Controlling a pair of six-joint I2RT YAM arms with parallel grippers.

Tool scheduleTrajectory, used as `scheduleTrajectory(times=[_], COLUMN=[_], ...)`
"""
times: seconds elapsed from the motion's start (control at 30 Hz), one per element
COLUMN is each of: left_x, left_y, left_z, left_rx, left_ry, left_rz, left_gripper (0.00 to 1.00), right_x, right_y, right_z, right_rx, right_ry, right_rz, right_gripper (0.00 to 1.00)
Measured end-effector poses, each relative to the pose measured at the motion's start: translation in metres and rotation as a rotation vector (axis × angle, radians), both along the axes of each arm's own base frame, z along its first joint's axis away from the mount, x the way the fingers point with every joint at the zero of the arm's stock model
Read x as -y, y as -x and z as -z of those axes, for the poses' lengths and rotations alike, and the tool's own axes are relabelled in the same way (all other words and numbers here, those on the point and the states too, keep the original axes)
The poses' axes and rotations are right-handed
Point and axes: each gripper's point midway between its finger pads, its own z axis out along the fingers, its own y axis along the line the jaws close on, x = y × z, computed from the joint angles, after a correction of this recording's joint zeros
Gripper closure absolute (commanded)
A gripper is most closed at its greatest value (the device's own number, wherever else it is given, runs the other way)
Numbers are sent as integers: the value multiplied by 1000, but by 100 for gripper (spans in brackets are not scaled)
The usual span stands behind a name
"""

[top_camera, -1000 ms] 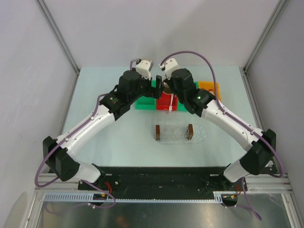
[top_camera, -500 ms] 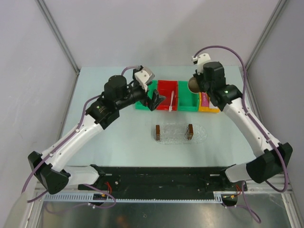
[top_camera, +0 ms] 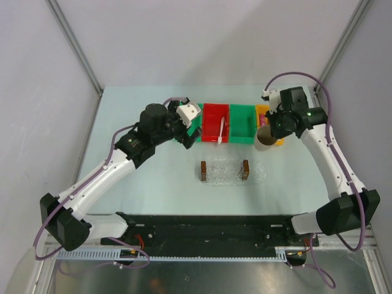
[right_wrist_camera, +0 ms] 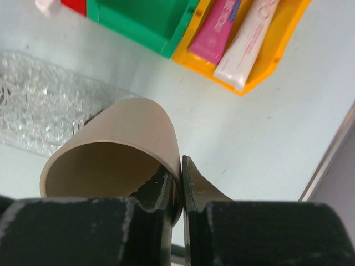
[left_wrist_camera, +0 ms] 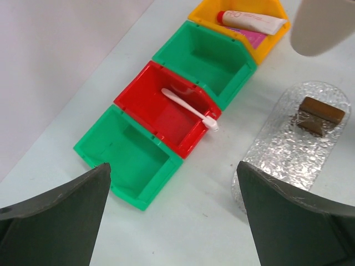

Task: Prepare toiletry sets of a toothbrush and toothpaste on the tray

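Observation:
The white toothbrush (top_camera: pixel 219 130) (left_wrist_camera: pixel 188 107) lies in the red bin (top_camera: pixel 210 115) (left_wrist_camera: pixel 158 108), its head sticking over the front wall. A magenta toothpaste (right_wrist_camera: pixel 217 25) (left_wrist_camera: pixel 255 38) lies in the yellow bin (right_wrist_camera: pixel 277 52) (left_wrist_camera: pixel 208 8) beside a white tube (right_wrist_camera: pixel 249 41). The clear bumpy tray (top_camera: pixel 223 173) (left_wrist_camera: pixel 283 155) (right_wrist_camera: pixel 39 105) with brown end handles sits in front of the bins and holds nothing. My left gripper (top_camera: pixel 191 136) (left_wrist_camera: pixel 172 166) hangs open above the table in front of the left green bin (left_wrist_camera: pixel 130 152). My right gripper (top_camera: pixel 269 130) (right_wrist_camera: pixel 180 163) is shut on the wall of a beige cup (top_camera: pixel 265 136) (right_wrist_camera: pixel 111 141).
Four bins stand in a row at the back: green, red, green (top_camera: pixel 242 119) (left_wrist_camera: pixel 208 52), yellow. The beige cup hangs just in front of the yellow bin, right of the tray. Metal frame posts rise at the table's back corners.
My right arm has carried the cup from the middle of the bin row rightward and forward to the front of the yellow bin. The left arm has barely moved, staying near the left green bin.

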Motion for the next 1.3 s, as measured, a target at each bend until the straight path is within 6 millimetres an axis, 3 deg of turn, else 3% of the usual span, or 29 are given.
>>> scheduleTrajectory(times=[0.2, 0.53, 0.97, 1.3], left_x=[-15, -30, -35, -35], left_y=[-11, -13, -16, -16], left_z=[1, 16, 17, 21], left_rx=[1, -23, -27, -35], left_ry=[-3, -18, -17, -20], left_rz=[-48, -79, -92, -90], left_gripper=[0, 0, 0, 0], right_x=[-5, 2, 5, 2], right_y=[10, 28, 37, 28], right_z=[34, 95, 136, 138], right_rx=[-142, -288, -312, -271], right_ry=[6, 48, 53, 44], right_rz=[-36, -45, -43, -44], right_gripper=[100, 100, 100, 100])
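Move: The right fingers hold the beige cup by its rim; the spot it is going to, the clear tray's rounded right end, lies about 3 cm back, 3 cm to the left and some 23 cm below. The tray's right brown handle stands about 5 cm left of that spot and 1 cm nearer the base. The orange box with the toothpaste is some 12 cm ahead of the right hand, 2 cm to its right and 21 cm below. From the left hand, the tray end is about 23 cm right, 2 cm back and 28 cm down. The right hand, keeping its closed pinch on the cup's rim, lowers the cup some 14 cm and draws it back about 3 cm towards the tray's right end, just beyond the brown handle, while the wrist tips its fingers some 15 degrees further down and brings the cup more upright. The sinking ends before the hand eases about 1 cm forward again at the bottom, while the empty, wide-open left hand backs off about 4 cm, mostly to its left and a little down, touching nothing. ##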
